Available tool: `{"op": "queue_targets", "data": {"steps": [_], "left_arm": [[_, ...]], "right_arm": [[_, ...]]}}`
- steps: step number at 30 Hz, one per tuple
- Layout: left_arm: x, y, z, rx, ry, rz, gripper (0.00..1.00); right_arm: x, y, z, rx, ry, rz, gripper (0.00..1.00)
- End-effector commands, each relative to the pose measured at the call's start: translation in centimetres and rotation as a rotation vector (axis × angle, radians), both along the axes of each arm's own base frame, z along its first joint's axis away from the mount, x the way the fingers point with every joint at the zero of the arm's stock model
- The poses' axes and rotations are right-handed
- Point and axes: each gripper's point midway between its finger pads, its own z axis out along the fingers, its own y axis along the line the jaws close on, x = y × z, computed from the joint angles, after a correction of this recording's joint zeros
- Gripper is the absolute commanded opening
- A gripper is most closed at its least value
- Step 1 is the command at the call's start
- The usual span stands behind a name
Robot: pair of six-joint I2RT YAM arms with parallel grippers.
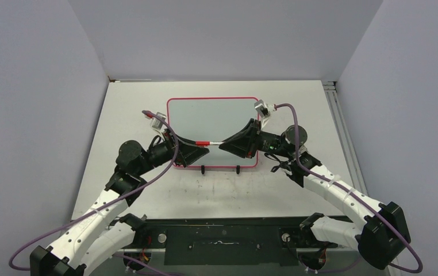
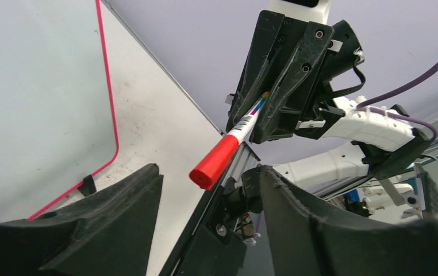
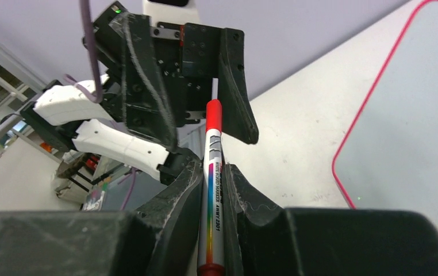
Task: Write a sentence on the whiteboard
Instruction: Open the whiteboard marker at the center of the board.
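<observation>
The whiteboard (image 1: pixel 211 118) stands upright in the middle of the table, white with a thin pink-red frame; no sentence shows on its face. In front of it, my right gripper (image 1: pixel 225 145) is shut on a white marker (image 3: pixel 212 190) with a rainbow stripe. The marker's red cap (image 2: pixel 214 164) points left at my left gripper (image 1: pixel 202 150). That gripper (image 2: pixel 208 172) stands open, the cap end at the mouth of its jaws and touching neither finger. From the right wrist, the cap tip (image 3: pixel 214 112) reaches in between the left gripper's fingers (image 3: pixel 237 86).
Two small black feet (image 1: pixel 203 169) stick out at the board's bottom edge. An aluminium rail (image 1: pixel 337 121) runs along the table's right side. Grey walls close the back and both sides. Purple cables (image 1: pixel 288 115) loop off both wrists.
</observation>
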Motion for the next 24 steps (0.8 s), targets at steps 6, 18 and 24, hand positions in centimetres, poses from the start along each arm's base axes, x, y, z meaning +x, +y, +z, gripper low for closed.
{"op": "queue_targets", "data": {"steps": [6, 18, 24], "left_arm": [[-1.3, -0.1, 3.7, -0.116, -0.081, -0.056, 0.43], [-1.5, 0.5, 4.0, -0.152, -0.083, -0.038, 0.25], [-1.5, 0.8, 4.7, -0.194, -0.093, -0.039, 0.29]], "right_arm": [[-1.8, 0.8, 3.1, 0.12, -0.083, 0.093, 0.05], [-1.8, 1.0, 2.6, 0.104, -0.071, 0.097, 0.05], [-2.1, 1.0, 2.5, 0.093, -0.078, 0.108, 0.05]]}}
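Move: Just off the left fingertips sits the marker's red cap, about 2 cm to the right of the left hand, 1 cm ahead and 1 cm above. From the right hand, which already grips the barrel, that cap is some 7 cm to the left, 1 cm ahead and 1 cm up. Roughly 30 cm below lies the whiteboard, its middle about 20 cm ahead of the left hand and 4 cm to its right. Closing around the marker's cap, the left fingers narrow from wide open to under a third while the hand rises about 2 cm, eases back 1 cm and tips its fingertips up some 5 degrees. The right hand keeps its pinch on the barrel and carries the marker about 1 cm back, left and up, feeding the cap in between the left pads. ##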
